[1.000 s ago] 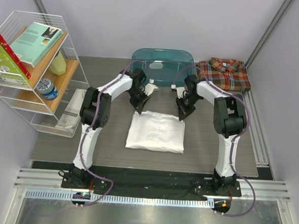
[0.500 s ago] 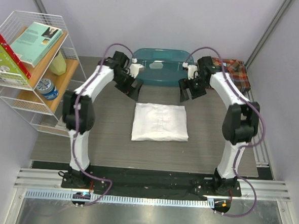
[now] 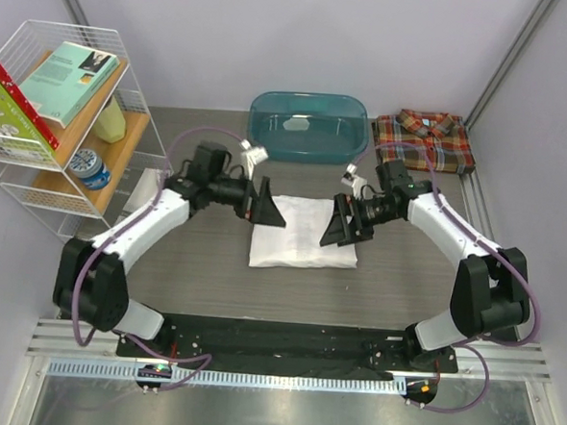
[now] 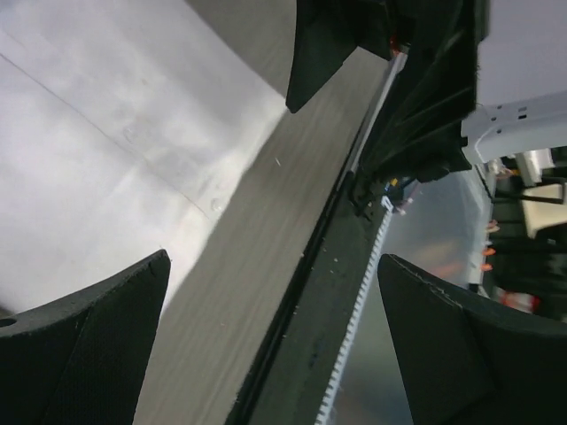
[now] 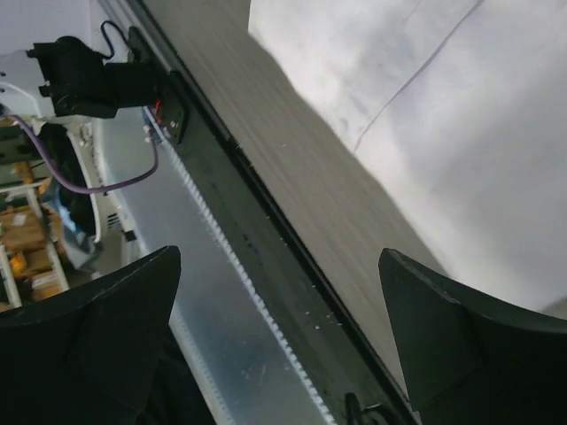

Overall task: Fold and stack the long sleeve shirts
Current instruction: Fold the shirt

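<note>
The white long sleeve shirt (image 3: pixel 303 233) lies folded into a rectangle at the middle of the table. The plaid long sleeve shirt (image 3: pixel 428 139) lies folded at the back right corner. My left gripper (image 3: pixel 269 210) hangs open over the white shirt's back left corner, with nothing between its fingers. Over the shirt's right side my right gripper (image 3: pixel 337 227) is also open and holds nothing. The left wrist view has the white shirt (image 4: pixel 106 133) at upper left, beyond the open gripper (image 4: pixel 275 341). The right wrist view has it (image 5: pixel 443 106) at upper right, past that open gripper (image 5: pixel 279 341).
A teal tub (image 3: pixel 308 125) stands at the back centre, behind the white shirt. A white wire rack (image 3: pixel 67 132) with books and a tin fills the left side. A black strip and toothed metal rail (image 3: pixel 273 376) run along the table's near edge.
Both grippers opened from shut. The arms swung up toward the tub, then came back high over the white shirt's left and right sides. The shirt shifted slightly back and right.
</note>
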{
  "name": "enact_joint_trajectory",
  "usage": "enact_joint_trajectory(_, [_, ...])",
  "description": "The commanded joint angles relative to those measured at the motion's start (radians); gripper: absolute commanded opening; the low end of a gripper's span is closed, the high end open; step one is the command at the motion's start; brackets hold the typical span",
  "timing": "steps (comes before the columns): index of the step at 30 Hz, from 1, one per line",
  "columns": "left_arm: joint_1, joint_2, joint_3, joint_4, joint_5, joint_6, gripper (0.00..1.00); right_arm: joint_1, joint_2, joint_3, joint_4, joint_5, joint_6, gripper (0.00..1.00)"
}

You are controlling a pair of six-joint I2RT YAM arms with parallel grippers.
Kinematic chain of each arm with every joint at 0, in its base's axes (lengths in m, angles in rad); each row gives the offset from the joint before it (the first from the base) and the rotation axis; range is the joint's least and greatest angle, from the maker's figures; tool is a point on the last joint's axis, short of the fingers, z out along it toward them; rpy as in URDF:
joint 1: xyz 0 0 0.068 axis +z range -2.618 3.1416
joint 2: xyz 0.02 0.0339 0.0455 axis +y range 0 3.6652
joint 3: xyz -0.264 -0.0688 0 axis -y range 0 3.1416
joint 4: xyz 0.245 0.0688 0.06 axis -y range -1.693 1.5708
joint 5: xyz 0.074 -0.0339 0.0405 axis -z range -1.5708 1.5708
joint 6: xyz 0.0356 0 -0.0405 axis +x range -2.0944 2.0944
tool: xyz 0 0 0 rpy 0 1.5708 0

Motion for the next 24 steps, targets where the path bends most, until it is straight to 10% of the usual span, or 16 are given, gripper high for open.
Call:
enact_joint_trajectory(1, [-0.141,0.051,-0.142,0.299,0.027,-0.308,1.0,0.09,-0.055,-0.131,0.305,-0.12,0.282,1.0])
enact_joint_trajectory(10, [-0.221,0.275,-0.262,0.674,0.018,-0.623,1.0,0.15,0.052,-0.282,0.591,-0.163,0.436,1.0])
enact_joint_trajectory(24, [-0.06,0.421,-0.422,0.592,-0.013,-0.515,1.0,-0.058,0.444,-0.274,0.154,-0.154,0.004,1.0])
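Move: The left hand's target, the near edge of the folded white shirt, has its middle about 7 cm back, 10 cm to the right and 20 cm below it. From the right hand, that edge's middle is roughly 6 cm back, 8 cm left and 15 cm down. Beyond the shirt, the teal bin is some 46 cm ahead and 9 cm left of the right hand; the plaid shirt is about 43 cm ahead and 29 cm right of that hand. Down and a little back, both open hands drop over the white shirt towards its near edge, the left by some 16 cm and the right by about 11. They swing inwards on the way, then ease partly back apart. Each wrist rolls 30 to 40 degrees, forward side dipping, and the wide-open fingers come close to the cloth; contact can't be made out. ##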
